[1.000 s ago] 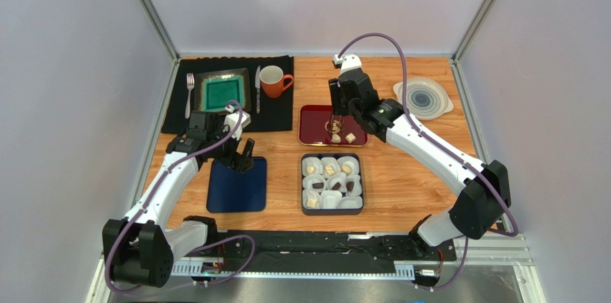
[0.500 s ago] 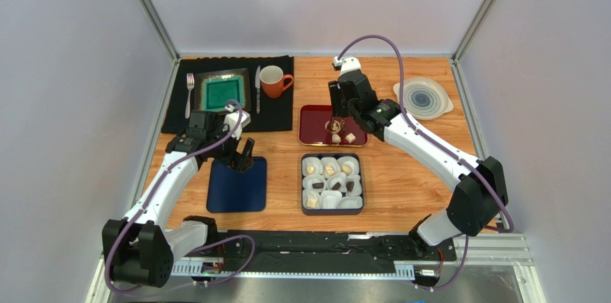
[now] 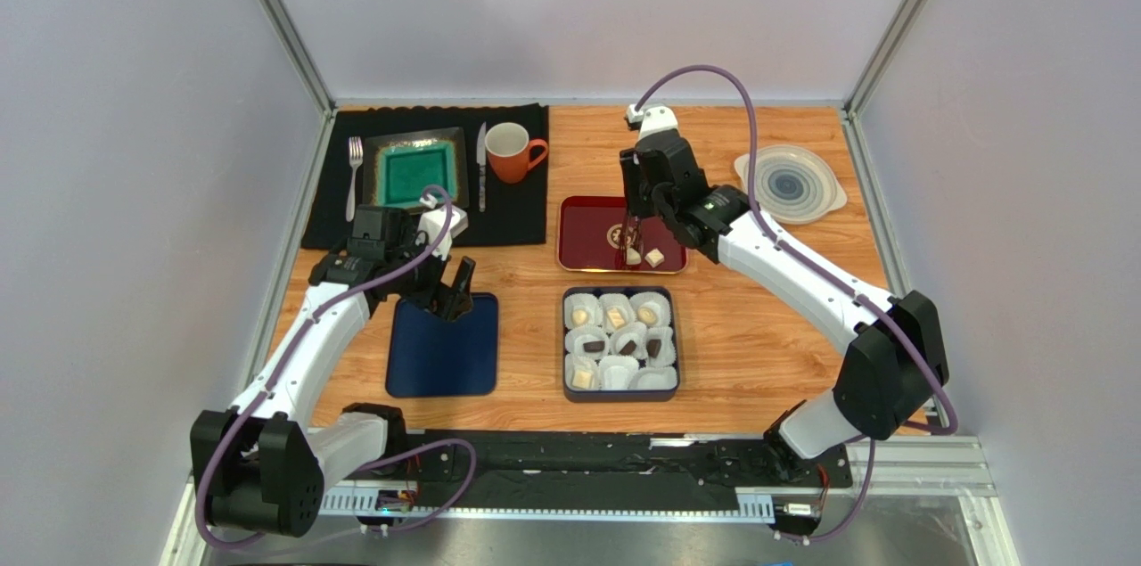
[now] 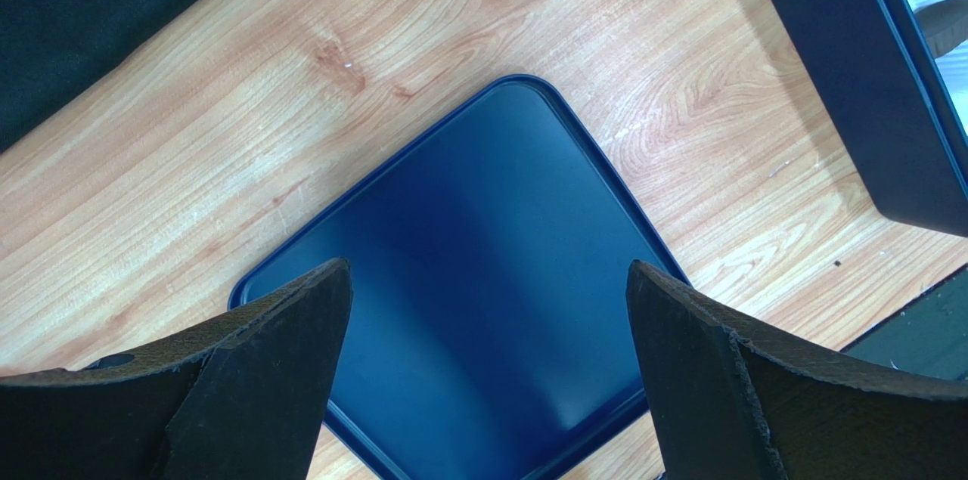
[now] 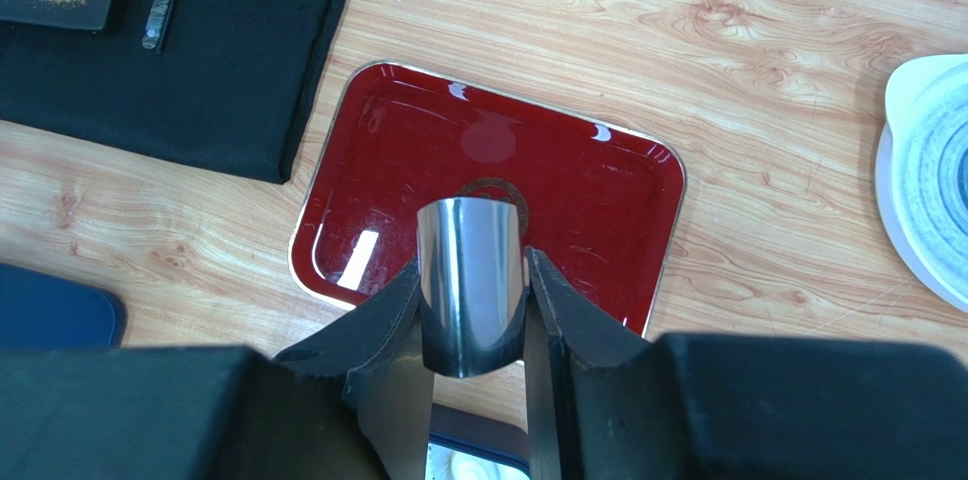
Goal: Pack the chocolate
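Observation:
Loose chocolate lies on the red tray (image 3: 585,225): a cream piece (image 3: 631,256) and another cream piece. My right gripper (image 3: 634,221) hangs over them, shut on shiny metal tongs (image 5: 469,276) whose tips point down at the tray (image 5: 591,197). In the right wrist view the tongs hide the pieces beneath them. The dark box (image 3: 620,343) in front holds white paper cups, several of them with cream or dark chocolate. My left gripper (image 4: 489,276) stands wide open over the blue lid (image 4: 477,310), holding nothing.
An orange mug (image 3: 509,152), a green plate (image 3: 418,173), a fork (image 3: 354,176) and a knife (image 3: 481,168) sit on a black mat at the back left. A white round lid (image 3: 790,182) lies at the back right. The box corner (image 4: 864,83) lies right of the blue lid.
My right gripper has squeezed the tongs narrower and shifted slightly right over the red tray. The left arm has not moved.

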Controlling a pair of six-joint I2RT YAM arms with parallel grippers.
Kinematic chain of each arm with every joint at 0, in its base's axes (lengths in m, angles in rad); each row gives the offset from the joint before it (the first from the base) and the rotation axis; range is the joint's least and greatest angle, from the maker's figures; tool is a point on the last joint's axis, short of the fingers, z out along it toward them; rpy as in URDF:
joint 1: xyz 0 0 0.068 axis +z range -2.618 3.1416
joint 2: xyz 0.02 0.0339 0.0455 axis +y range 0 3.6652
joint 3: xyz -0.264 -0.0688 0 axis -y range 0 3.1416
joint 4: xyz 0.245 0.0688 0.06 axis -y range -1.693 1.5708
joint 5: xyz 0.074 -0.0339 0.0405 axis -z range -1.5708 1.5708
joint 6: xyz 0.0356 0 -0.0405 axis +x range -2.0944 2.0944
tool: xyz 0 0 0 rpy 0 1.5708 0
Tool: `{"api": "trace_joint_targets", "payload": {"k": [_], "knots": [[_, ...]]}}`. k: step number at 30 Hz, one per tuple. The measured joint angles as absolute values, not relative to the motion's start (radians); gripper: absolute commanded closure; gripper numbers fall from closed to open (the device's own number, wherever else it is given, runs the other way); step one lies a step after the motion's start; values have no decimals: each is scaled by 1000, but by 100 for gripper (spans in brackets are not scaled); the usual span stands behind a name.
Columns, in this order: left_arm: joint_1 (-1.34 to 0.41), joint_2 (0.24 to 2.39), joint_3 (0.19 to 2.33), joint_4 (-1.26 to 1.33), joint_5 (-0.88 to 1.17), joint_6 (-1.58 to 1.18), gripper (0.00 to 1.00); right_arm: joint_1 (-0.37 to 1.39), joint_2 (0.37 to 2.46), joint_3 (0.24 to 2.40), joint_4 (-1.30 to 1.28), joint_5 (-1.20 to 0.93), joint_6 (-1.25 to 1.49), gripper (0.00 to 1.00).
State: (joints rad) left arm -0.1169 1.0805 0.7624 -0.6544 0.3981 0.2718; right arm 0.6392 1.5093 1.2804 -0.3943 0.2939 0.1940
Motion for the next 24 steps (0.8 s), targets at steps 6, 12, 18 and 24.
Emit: {"api": "trace_joint_targets", "payload": {"k": [6,12,18,24], "knots": [[-117,1081,762,-654,398,272,1,639,1519,1316,-421,277,193,91],[-117,1081,762,-654,397,272,1,639,1514,1408,-452,244,192,93],[-117,1081,762,-654,393,271,1,654,1411,1411,-495,213,184,94],[-117,1081,762,-653,390,271,1,735,1233,1357,-539,203,147,94]]}}
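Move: The white chocolate is already pinched in the tips of the tongs, some 19 cm below the right hand. The free middle cup in the box's nearest row lies about 17 cm back, 1 cm left and 18 cm below that hand. Beside this cup, another empty cup sits 5 cm to its right, and a filled one 5 cm to its left. The last tray chocolate is level with the right hand, 4 cm to its right. From the left hand, the middle cup is roughly 22 cm right and 7 cm back. The chocolate, still pinched in the tongs, is lifted off the red tray by the right arm: first almost straight up, about 4 cm, then on up and back on the box's side, some 11 cm higher and 7 cm back in all. The fingers keep their squeeze on the handles while the wrist tips up a little and turns about 10 degrees counter-clockwise. ##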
